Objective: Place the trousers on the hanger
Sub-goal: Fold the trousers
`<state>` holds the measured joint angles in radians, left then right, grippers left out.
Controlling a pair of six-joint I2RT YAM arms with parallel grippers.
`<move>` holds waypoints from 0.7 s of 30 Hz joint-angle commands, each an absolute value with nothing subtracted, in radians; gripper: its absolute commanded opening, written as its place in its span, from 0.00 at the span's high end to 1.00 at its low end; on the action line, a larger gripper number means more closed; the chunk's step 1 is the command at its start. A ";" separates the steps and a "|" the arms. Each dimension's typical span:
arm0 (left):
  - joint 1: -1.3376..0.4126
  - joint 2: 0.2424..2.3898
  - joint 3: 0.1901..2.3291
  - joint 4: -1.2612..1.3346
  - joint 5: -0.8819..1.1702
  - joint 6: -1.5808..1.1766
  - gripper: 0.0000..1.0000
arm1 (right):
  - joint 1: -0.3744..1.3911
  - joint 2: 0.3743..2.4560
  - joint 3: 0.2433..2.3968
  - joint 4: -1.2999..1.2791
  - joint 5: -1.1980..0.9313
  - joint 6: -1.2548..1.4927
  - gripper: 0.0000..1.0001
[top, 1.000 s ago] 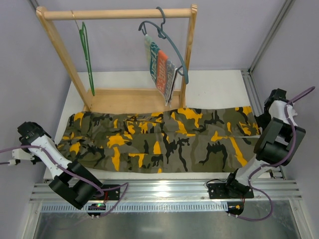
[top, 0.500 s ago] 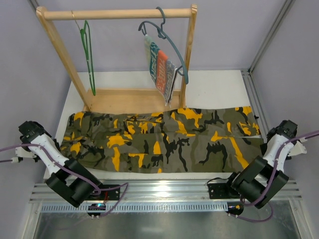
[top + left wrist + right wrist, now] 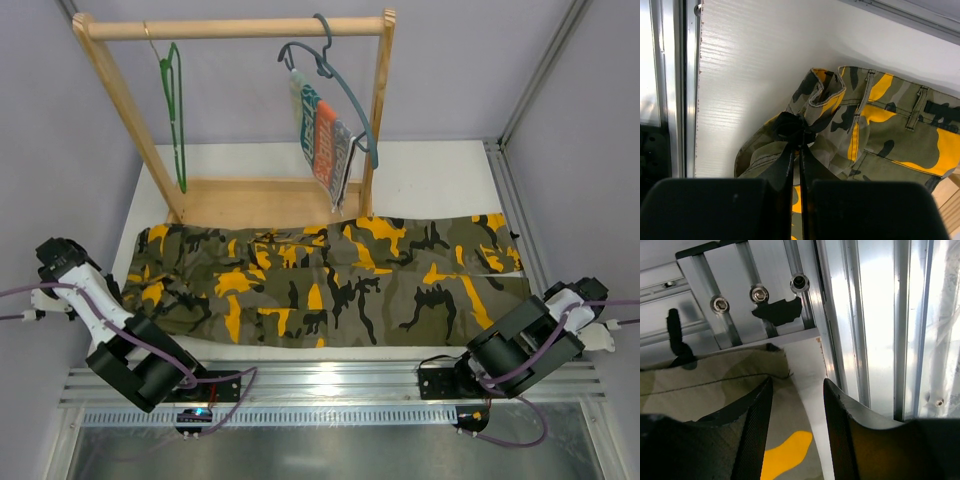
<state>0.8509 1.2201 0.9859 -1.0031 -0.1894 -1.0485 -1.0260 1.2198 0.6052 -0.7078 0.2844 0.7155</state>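
The camouflage trousers [image 3: 320, 285] lie flat across the table, waist to the left. The thin green hanger [image 3: 175, 110] hangs on the left of the wooden rack [image 3: 235, 27]. In the left wrist view my left gripper [image 3: 800, 134] is shut, and a bunched fold of the trousers [image 3: 875, 135] by the waistband gathers at its tips. My right gripper [image 3: 797, 381] is open, low at the near right leg hem. Its left finger [image 3: 757, 420] is over the trousers [image 3: 705, 385]. Its right finger [image 3: 837, 425] is over bare table.
A thicker grey-blue hanger [image 3: 345, 90] carrying a small striped cloth [image 3: 325, 145] hangs on the right of the rack. The rack's wooden base [image 3: 260, 200] sits just behind the trousers. Aluminium rails [image 3: 875, 325] run along the table's right and near edges.
My right arm has swung from the far right side down to the near right leg hem, its jaws widening slightly. The left arm shifted only a little; the trousers lie as before.
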 commanded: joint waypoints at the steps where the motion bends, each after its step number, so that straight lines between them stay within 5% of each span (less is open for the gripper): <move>1: 0.845 1.217 1.025 -1.005 -0.189 -1.075 0.99 | -1.034 1.259 0.588 -0.618 0.310 0.741 0.51; 9: 0.847 1.198 1.026 -0.996 -0.209 -1.091 0.99 | -1.032 1.243 0.551 -0.523 0.333 0.713 0.57; 15: 0.847 1.164 1.002 -0.998 -0.216 -1.098 0.99 | -1.032 1.172 0.564 -0.534 0.315 0.684 0.96; 21: 0.847 1.143 1.055 -1.058 -0.284 -1.101 1.00 | -0.993 1.040 0.760 -0.751 0.405 0.675 0.96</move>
<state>0.8505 1.1744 0.9970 -1.0386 -0.2192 -1.0847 -1.0199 1.1088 0.6159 -0.6621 0.3016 0.6792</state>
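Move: The near corner of the trouser leg's hem lies almost between the right hand's open fingers, about 1 cm ahead, 2 cm to its right and 1 cm below. The other leg's hem is some 21 cm ahead and 3 cm left of the hand, about as low; the table's near right corner is roughly 3 cm back and 5 cm right. From the left hand, that same hem corner lies about 90 cm right, 9 cm back and 11 cm below. The right fingers close and pinch the near hem corner after the hand has sunk a touch and slid about 2 cm to the right, tips swinging some 10 degrees outward to the right. It then rises with the cloth, about 3 cm from its lowest point. The left hand keeps its pinch on the waistband corner, nearly still, then lifts about 1 cm, easing back slightly. ##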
